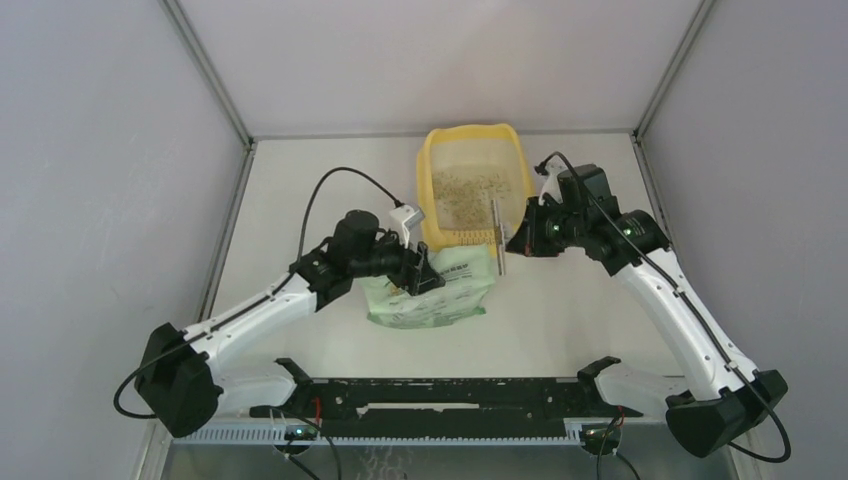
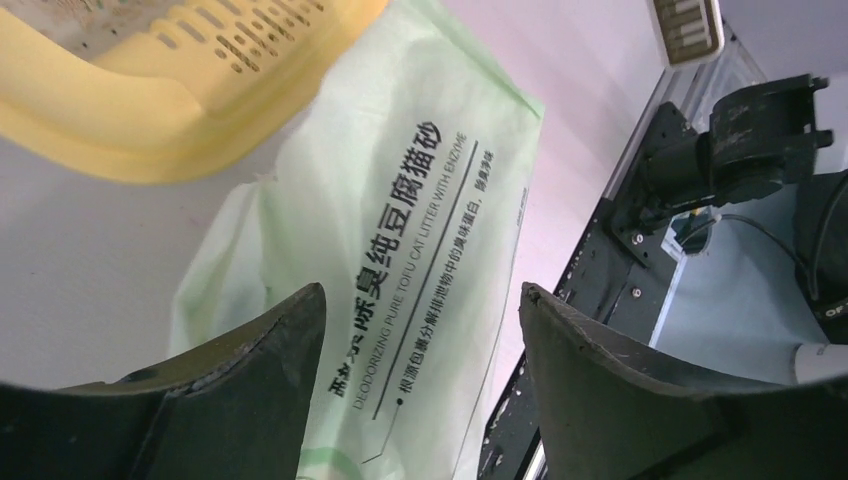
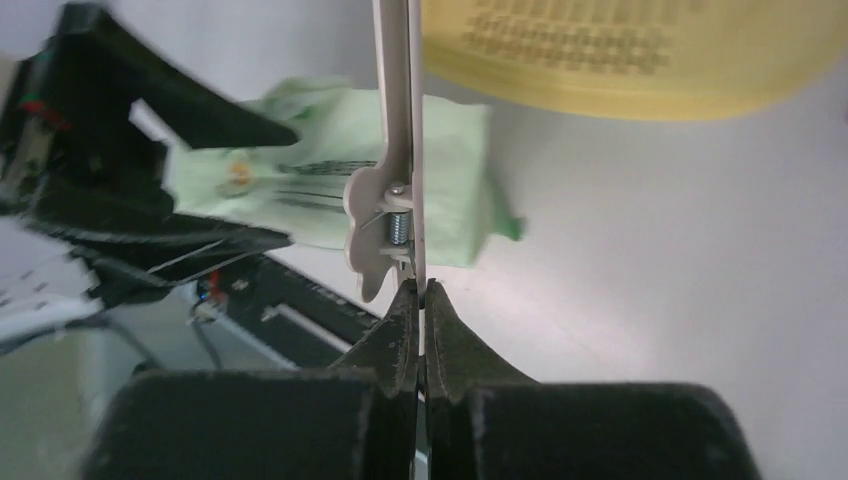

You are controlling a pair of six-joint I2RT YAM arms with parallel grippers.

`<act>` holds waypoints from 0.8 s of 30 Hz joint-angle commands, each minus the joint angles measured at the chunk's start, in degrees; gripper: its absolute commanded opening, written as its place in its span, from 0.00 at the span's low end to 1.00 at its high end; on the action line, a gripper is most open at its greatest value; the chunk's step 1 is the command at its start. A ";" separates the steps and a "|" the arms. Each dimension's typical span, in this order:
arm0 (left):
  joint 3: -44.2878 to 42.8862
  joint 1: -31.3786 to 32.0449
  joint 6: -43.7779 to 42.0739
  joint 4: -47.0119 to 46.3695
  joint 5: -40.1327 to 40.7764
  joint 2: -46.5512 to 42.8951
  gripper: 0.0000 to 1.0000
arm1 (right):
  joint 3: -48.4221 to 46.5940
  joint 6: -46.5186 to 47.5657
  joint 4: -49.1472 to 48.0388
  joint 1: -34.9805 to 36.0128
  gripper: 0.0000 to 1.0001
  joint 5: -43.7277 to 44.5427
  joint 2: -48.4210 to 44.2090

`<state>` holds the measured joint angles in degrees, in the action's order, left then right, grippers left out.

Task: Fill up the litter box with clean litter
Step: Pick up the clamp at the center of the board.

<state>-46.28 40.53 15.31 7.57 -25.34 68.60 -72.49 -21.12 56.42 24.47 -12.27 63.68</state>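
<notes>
The yellow litter box [image 1: 426, 190] stands at the table's far middle, with a thin speckled layer of beige clean litter [image 1: 468, 190] on its floor. Its grille ledge [image 2: 230, 40] faces the arms. A light green printed bag [image 1: 440, 300] lies flat just in front of the box. My left gripper [image 1: 425, 272] hovers over the bag's top edge, open, with only the bag's print [image 2: 400, 200] showing between its fingers [image 2: 270, 350]. My right gripper [image 3: 421, 290] is shut on a long beige spring clip [image 3: 398, 120], held beside the box's near right corner [image 3: 620, 80].
The black frame rail [image 1: 440, 400] runs along the near edge between the arm bases. Grey walls close in the table on the left, back and right. From the right wrist, the left arm [image 3: 120, 150] shows dark beside the green bag [image 3: 330, 150].
</notes>
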 commanded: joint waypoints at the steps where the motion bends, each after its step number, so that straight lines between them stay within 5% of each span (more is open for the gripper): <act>1: -1.85 -1.76 2.01 -2.31 -2.62 -4.83 0.76 | -0.85 -0.88 -9.54 0.30 0.00 -18.07 -0.25; 4: -1.35 -2.88 3.79 -4.01 -3.88 -7.56 0.76 | -0.88 -1.77 -12.43 -0.16 0.00 -23.53 -0.22; 8: 1.00 -4.62 6.98 -10.39 -7.84 -12.47 1.00 | -0.29 -3.06 -15.36 -1.32 0.00 -31.86 0.33; 24: 6.57 -6.85 17.77 -26.05 -13.04 -12.55 1.00 | 9.95 -4.99 -24.96 0.24 0.00 -42.57 -0.56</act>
<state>-40.51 34.30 29.98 -12.21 -36.86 56.55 -62.37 -25.34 36.29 23.97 -50.78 64.42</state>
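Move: The clamp, already gripped in the right hand's fingers, is roughly 14 cm right of the left hand, 9 cm ahead and some 6 cm higher. The litter bag stands right under the left hand, its middle about 2 cm back and 8 cm down. From the right hand, the waiting left gripper is some 16 cm left, 8 cm back and 7 cm lower; the litter box's middle lies about 14 cm ahead, 5 cm left, 20 cm down. The left gripper rises 10 cm, opening fully; the right carries the clamp 9 cm left and back towards it. ##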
